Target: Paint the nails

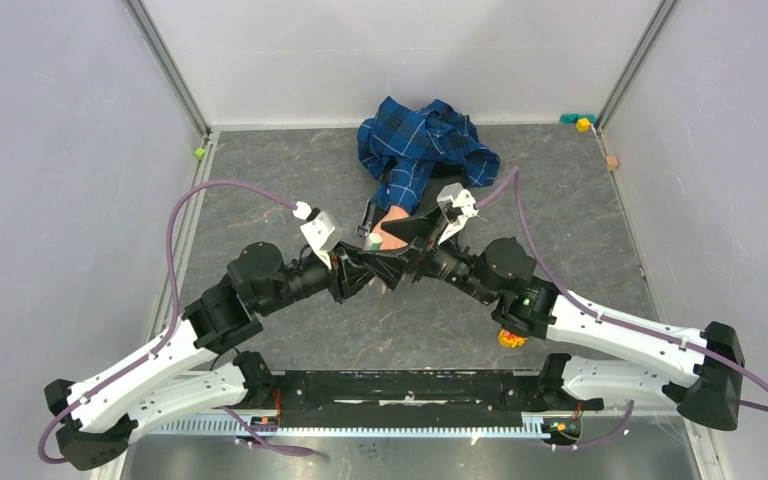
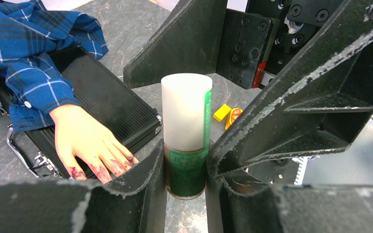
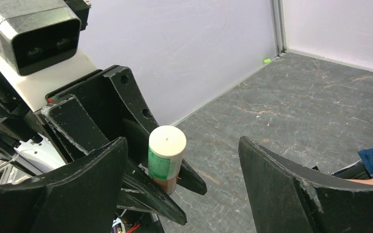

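Note:
A pale mannequin hand (image 2: 82, 136) in a blue plaid sleeve (image 2: 29, 82) lies on a ribbed black case (image 2: 102, 97). Its nails (image 2: 104, 170) and fingertips are smeared pink-red. The hand also shows in the top view (image 1: 394, 215). My left gripper (image 2: 185, 165) is shut on a small bottle (image 2: 186, 126) with a white cap and green label, held upright beside the fingertips. My right gripper (image 3: 182, 145) is open, its jaws wide on either side of the bottle's cap (image 3: 166, 141) without touching it. In the top view both grippers meet over the hand, left (image 1: 370, 262) and right (image 1: 415, 238).
A small yellow block (image 2: 222, 112) and an orange object (image 2: 233, 116) lie on the grey table behind the bottle. Small coloured blocks (image 1: 583, 124) sit in the back right corner, and a green one (image 1: 200, 152) at the left wall. White walls enclose the table.

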`<state>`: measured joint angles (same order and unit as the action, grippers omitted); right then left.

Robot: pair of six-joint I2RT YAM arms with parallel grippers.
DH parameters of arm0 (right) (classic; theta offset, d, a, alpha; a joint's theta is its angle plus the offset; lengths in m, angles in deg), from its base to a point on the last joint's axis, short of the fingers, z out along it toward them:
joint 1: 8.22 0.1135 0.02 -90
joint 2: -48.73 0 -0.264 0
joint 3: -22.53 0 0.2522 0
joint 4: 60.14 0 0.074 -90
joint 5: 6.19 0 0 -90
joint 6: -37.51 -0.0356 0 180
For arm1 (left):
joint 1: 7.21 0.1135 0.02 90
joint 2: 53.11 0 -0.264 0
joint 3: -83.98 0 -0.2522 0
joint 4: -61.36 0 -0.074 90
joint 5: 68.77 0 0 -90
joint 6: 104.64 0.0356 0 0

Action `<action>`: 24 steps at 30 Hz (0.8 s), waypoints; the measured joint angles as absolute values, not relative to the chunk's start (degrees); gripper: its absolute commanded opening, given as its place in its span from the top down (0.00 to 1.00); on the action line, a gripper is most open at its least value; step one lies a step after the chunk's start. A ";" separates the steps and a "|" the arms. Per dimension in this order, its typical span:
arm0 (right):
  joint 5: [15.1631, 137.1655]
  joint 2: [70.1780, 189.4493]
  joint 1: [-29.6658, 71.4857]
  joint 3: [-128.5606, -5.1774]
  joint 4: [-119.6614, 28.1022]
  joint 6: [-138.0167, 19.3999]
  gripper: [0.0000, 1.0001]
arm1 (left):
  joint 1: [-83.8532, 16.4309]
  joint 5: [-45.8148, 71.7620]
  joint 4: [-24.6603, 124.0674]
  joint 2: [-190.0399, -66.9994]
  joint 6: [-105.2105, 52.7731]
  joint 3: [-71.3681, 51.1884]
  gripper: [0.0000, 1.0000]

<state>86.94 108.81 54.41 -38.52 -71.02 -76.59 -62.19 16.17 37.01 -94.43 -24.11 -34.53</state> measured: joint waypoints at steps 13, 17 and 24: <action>93.94 106.99 55.09 -38.78 -65.40 -73.82 0.09 | -61.58 16.46 36.90 -94.19 -24.22 -34.53 0.98; 95.12 105.22 55.16 -38.68 -63.76 -73.16 0.09 | -61.21 16.72 36.97 -93.71 -24.27 -34.53 0.98; 99.79 103.34 55.00 -37.67 -60.42 -71.94 0.08 | -61.01 16.68 37.05 -92.49 -24.68 -34.53 0.98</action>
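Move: The green bottle with its white cap stands upright in the left fingers, its middle only about 2 cm above that hand's point. From the open right hand the bottle lies some 5 cm left, 1 cm ahead and about level. The fake hand lies roughly 12 cm ahead of the right hand, 2 cm left and 19 cm below, on the black case, whose middle is some 16 cm ahead, 5 cm right and 22 cm below. The open right hand backs about 4 cm right from the held bottle, edging forward and down and turning clockwise. ##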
